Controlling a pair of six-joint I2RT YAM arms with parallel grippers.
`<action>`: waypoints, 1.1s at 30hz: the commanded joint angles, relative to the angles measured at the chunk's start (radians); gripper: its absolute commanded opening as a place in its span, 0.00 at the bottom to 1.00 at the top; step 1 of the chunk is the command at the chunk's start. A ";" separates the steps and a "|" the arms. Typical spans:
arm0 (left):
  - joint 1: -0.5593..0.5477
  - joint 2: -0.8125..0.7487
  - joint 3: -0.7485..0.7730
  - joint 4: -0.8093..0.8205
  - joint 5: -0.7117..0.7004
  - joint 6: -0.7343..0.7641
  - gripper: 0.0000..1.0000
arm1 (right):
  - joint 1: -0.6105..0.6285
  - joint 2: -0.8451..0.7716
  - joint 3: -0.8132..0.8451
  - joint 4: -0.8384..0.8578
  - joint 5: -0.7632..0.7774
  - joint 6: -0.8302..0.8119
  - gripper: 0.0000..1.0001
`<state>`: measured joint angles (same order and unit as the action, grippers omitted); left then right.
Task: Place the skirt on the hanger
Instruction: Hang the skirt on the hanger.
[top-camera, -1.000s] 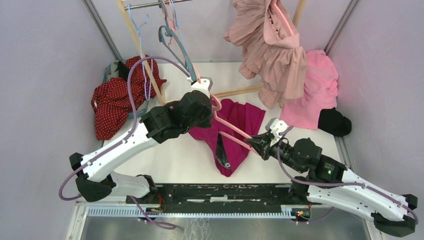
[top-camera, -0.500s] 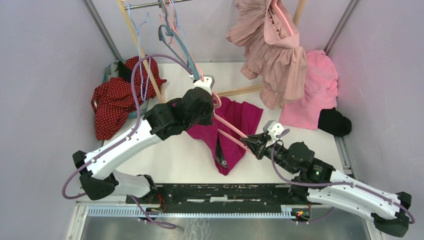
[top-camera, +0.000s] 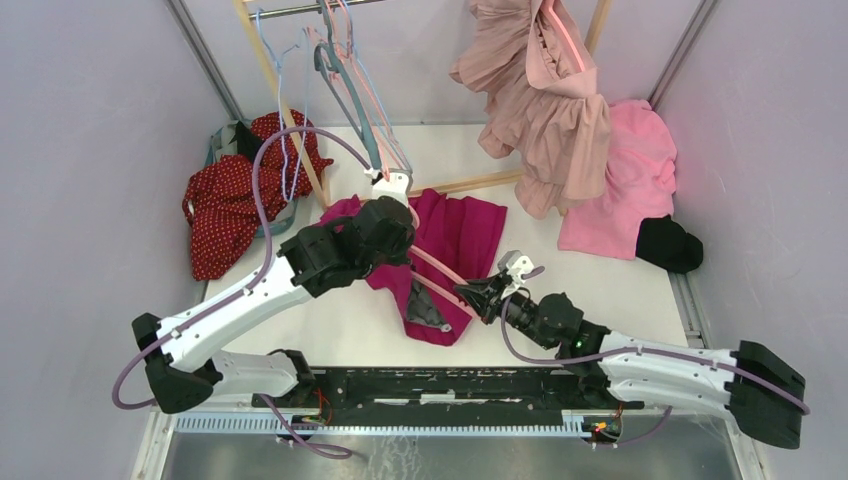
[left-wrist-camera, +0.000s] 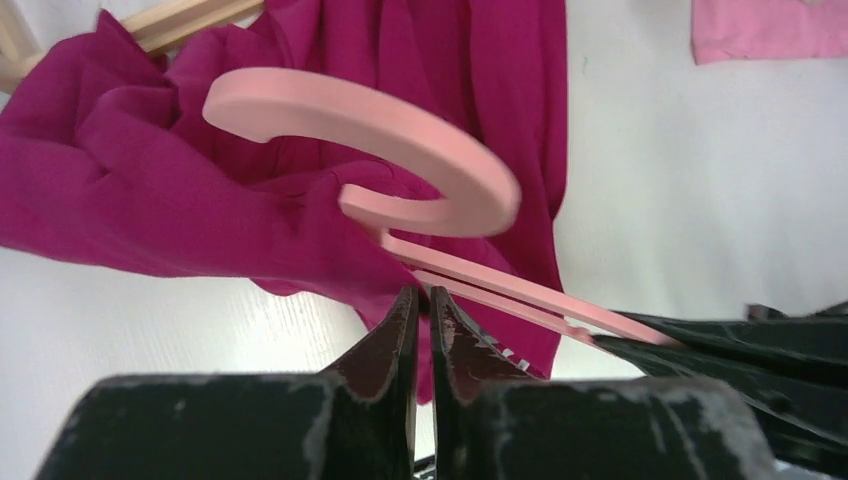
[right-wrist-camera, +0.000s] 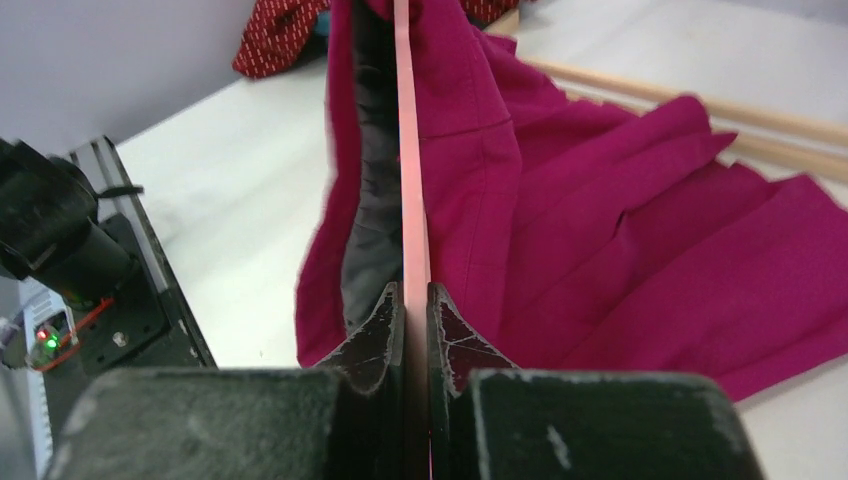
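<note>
The magenta skirt (top-camera: 465, 225) lies crumpled on the white table, its dark lining turned out at the near end. In the wrist views the skirt (left-wrist-camera: 200, 210) (right-wrist-camera: 600, 220) fills the middle of the picture. A pink hanger (top-camera: 440, 270) runs slantwise across it, and its hook (left-wrist-camera: 400, 140) curls above the cloth. My right gripper (top-camera: 468, 297) (right-wrist-camera: 415, 288) is shut on the hanger's arm (right-wrist-camera: 408, 150). My left gripper (top-camera: 402, 240) (left-wrist-camera: 424, 292) sits just below the hook, jaws all but together, with a fold of skirt at the tips.
A wooden rack (top-camera: 300, 150) with spare hangers (top-camera: 345, 70) stands at the back left. Beside it lies a red dotted garment (top-camera: 225, 205). A dusty-pink dress (top-camera: 545, 110) hangs at the back right above a pink garment (top-camera: 625, 185) and a black item (top-camera: 668, 243).
Both arms have shifted left and nearer, taking the hanger and skirt along. The skirt's upper part now bunches out to the left of my left gripper.
</note>
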<state>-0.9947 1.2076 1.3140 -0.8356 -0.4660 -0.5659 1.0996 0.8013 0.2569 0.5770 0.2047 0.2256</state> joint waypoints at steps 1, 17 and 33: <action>-0.025 -0.046 -0.022 0.097 0.035 -0.051 0.17 | 0.006 0.092 -0.067 0.353 0.019 0.061 0.02; -0.014 -0.148 -0.166 0.020 -0.138 -0.123 0.46 | 0.007 0.267 -0.110 0.577 0.015 0.083 0.02; 0.015 -0.174 -0.281 0.322 -0.196 0.093 0.66 | 0.007 0.248 -0.113 0.604 -0.028 0.113 0.02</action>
<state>-0.9951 1.0248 1.0515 -0.6655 -0.6601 -0.5648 1.1042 1.0744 0.1329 1.0191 0.1986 0.3103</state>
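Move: The skirt's waist corner is at the left fingertips, about 1 cm ahead and 1 cm below, pulled over the hanger's left shoulder. The hanger's hook stands roughly 7 cm ahead of this hand, 1 cm to its right and about level. From the right gripper, which holds the hanger's other end, that waist corner lies some 7 cm ahead, 11 cm to the left and 3 cm higher; the hook is about 13 cm ahead, 10 cm left and 4 cm above. Open the left gripper from nearly shut to about two-thirds wide, letting go of the skirt's waist, and draw it back slightly, then left about 5 cm while sinking some 3 cm; finish a little forward and up, turning counter-clockwise and tipping the fingers up. Keep the right grip on the hanger's end and lower it 3–4 cm early on, easing slightly left, then hold. ##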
